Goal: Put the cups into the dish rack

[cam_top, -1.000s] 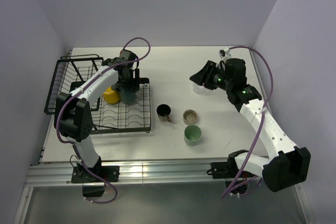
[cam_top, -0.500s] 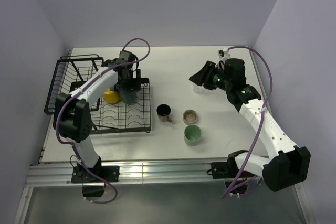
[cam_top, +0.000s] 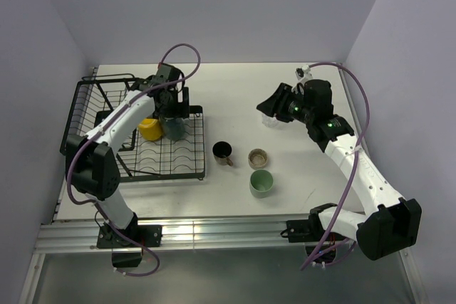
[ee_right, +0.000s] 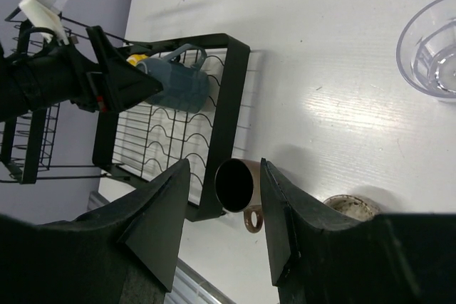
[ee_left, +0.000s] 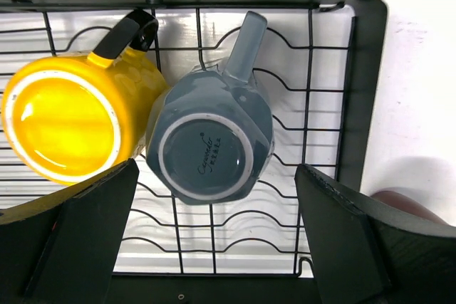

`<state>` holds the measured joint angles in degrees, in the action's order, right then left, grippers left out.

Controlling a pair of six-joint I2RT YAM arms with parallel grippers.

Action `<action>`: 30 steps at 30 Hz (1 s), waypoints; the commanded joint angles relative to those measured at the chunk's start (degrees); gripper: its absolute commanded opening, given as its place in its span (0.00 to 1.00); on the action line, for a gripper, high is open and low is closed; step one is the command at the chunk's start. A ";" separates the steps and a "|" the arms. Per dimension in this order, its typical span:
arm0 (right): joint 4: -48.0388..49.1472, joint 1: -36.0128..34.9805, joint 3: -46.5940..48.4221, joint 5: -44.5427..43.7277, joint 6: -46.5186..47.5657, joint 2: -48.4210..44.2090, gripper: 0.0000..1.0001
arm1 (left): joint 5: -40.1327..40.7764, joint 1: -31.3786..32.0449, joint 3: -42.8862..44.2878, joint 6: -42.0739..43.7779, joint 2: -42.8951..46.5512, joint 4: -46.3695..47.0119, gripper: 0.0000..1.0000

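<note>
The dish rack (cam_top: 178, 174) sits at the left, and its flat grid (ee_left: 367, 105) holds two cups. One is a yellow mug (ee_left: 64, 122) standing upside down. Beside it a grey mug (ee_left: 210, 144) stands upside down. My left gripper (cam_top: 173, 113) hovers open above the grey mug without touching it. My right gripper (cam_top: 272, 105) is open and empty, raised over the clear glass (cam_top: 271, 121). On the table stand a black mug (cam_top: 223, 152), a beige-brown cup (cam_top: 258, 157) and a pale green tumbler (cam_top: 261, 183). In the right wrist view the black mug (ee_right: 235, 184) shows far below, between the fingers.
The rack's raised basket section (cam_top: 92, 105) stands at the far left by the wall. The clear glass (ee_right: 431, 48) is near the table's right side. Walls close in the table at the back, left and right.
My left gripper has opened fully and lifted off the grey mug, which stays in the rack. The left arm has risen slightly. The right arm has not moved.
</note>
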<state>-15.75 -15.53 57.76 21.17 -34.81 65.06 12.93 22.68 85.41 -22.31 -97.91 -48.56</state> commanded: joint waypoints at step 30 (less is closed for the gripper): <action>-17.65 -2.05 24.59 -31.27 13.63 28.89 0.47 | 0.96 11.25 12.15 -2.21 12.65 -2.60 0.96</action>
<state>-31.97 -16.71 77.93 -6.98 -22.74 92.49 14.63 33.50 95.77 -23.62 -87.59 -51.75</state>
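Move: The clear glass stands about 12 cm ahead of the right hand, 7 cm to its right and some 21 cm below. The speckled pot is 15 cm nearer than the glass and 4 cm left of it; the dark brown cup, 13 cm nearer and 17 cm left of it. From the left hand, just above the blue mug, the glass lies roughly 34 cm right, 7 cm ahead and 10 cm lower; the yellow mug, 8 cm left. Half-open right hand reaches about 9 cm forward and down, also rightward, towards the glass; left rises rightward, 13 cm. ##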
